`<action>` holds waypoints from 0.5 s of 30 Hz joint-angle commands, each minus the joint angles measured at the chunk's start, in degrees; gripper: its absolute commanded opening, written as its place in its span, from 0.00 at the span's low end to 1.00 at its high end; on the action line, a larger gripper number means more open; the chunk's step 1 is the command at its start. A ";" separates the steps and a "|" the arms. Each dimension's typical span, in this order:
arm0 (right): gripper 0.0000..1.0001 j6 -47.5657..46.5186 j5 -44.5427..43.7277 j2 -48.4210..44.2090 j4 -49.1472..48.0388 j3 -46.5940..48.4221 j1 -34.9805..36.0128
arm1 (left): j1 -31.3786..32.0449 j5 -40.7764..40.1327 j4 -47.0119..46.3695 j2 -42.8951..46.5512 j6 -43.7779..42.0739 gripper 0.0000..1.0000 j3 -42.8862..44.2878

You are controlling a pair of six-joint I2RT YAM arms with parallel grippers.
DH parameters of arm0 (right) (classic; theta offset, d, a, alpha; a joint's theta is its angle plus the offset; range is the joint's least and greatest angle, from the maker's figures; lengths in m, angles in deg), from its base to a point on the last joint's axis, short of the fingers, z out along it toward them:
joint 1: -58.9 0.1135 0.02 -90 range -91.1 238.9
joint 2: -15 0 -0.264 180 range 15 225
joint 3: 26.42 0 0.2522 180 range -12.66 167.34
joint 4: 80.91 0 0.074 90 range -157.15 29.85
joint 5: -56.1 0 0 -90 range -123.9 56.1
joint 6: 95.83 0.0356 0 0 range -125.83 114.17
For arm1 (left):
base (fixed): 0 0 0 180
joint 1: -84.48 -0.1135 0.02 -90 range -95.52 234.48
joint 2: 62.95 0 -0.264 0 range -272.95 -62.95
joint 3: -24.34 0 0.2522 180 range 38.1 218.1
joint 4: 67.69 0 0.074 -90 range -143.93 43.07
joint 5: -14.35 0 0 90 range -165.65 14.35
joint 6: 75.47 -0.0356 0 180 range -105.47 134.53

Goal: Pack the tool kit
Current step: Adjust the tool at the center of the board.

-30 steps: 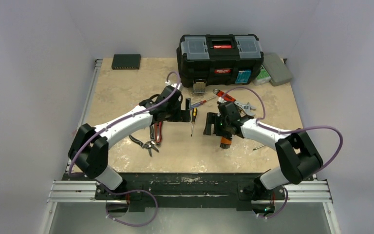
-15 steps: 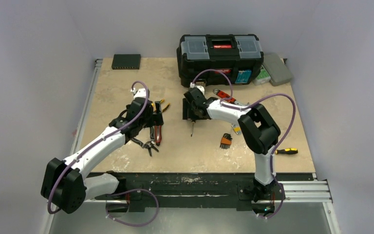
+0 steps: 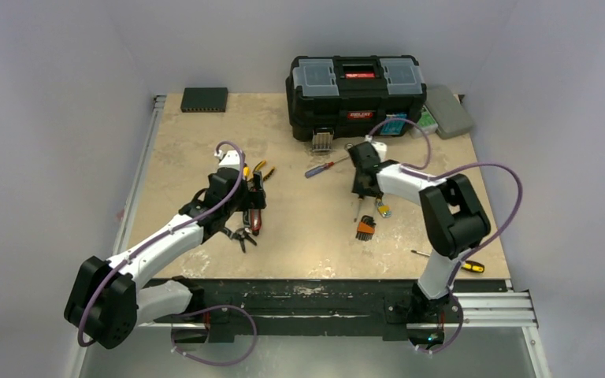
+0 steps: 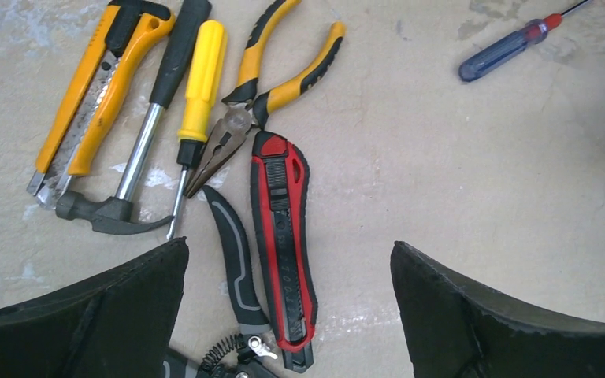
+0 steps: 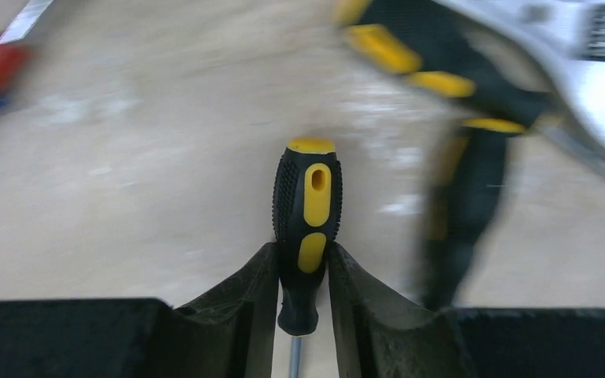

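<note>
The black toolbox (image 3: pixel 354 83) stands closed at the back of the table. My right gripper (image 5: pixel 301 252) is shut on the black-and-yellow handle of a screwdriver (image 5: pixel 307 201); from above, the right gripper (image 3: pixel 360 187) sits right of centre, in front of the toolbox. My left gripper (image 4: pixel 290 250) is open and low over a red utility knife (image 4: pixel 282 236) and a black-handled pruner (image 4: pixel 232 256); from above, the left gripper (image 3: pixel 255 194) is left of centre. Beyond them lie yellow pliers (image 4: pixel 272 83), a yellow screwdriver (image 4: pixel 199 79), a hammer (image 4: pixel 134 169) and a yellow knife (image 4: pixel 94 87).
A blue-handled screwdriver (image 3: pixel 319 168), a wire brush (image 3: pixel 322 142), a hex key set (image 3: pixel 365 227) and a small yellow screwdriver (image 3: pixel 471 266) lie loose on the table. A grey case (image 3: pixel 449 110) sits right of the toolbox. A thin black device (image 3: pixel 204 98) is at the back left. A wrench (image 5: pixel 591 71) lies near my right gripper.
My right gripper has closed on the black-and-yellow screwdriver and carried it from the table's middle toward the right. The left gripper has stayed open over the left tool cluster.
</note>
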 commanded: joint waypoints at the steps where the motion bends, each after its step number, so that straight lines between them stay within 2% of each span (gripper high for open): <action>1: 0.27 -4.02 -0.46 -5.20 2.48 -5.95 -6.27 | 0.49 2.38 -4.46 1.33 -1.08 0.96 -0.30; 10: 0.31 -5.29 3.39 -11.96 3.47 -9.33 -14.25 | 0.82 3.09 -4.70 1.73 -1.50 0.95 -0.47; 13: 0.61 -5.01 4.24 -14.90 3.66 -9.38 -14.41 | 0.95 4.61 -5.44 1.83 -1.90 0.95 -0.60; 15: 0.74 -4.73 4.40 -17.51 4.38 -9.00 -14.40 | 1.19 5.24 -5.99 2.27 -2.36 0.95 -0.89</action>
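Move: The right gripper holds a black-and-yellow screwdriver just above the board. The place for it is beside the yellow hex keys, about 10 cm to this hand's right and 6 cm back. Another screwdriver's handle lies 12 cm right and 2 ahead, the wrench's jaws some 17 right and 9 ahead, the orange hex-key set 4 right and 13 back. From the left gripper, the yellow hex keys lie roughly 40 cm right and 2 back. Sweep the right gripper about 10 cm to the right, low and level, drawing it back some 3 cm and turning it slightly clockwise, so the held screwdriver comes up beside the yellow hex keys, its blade pushing the loose key sets along. Slow down there, then open the fingers wide to let go of the handle and start lifting, about 1 cm. ##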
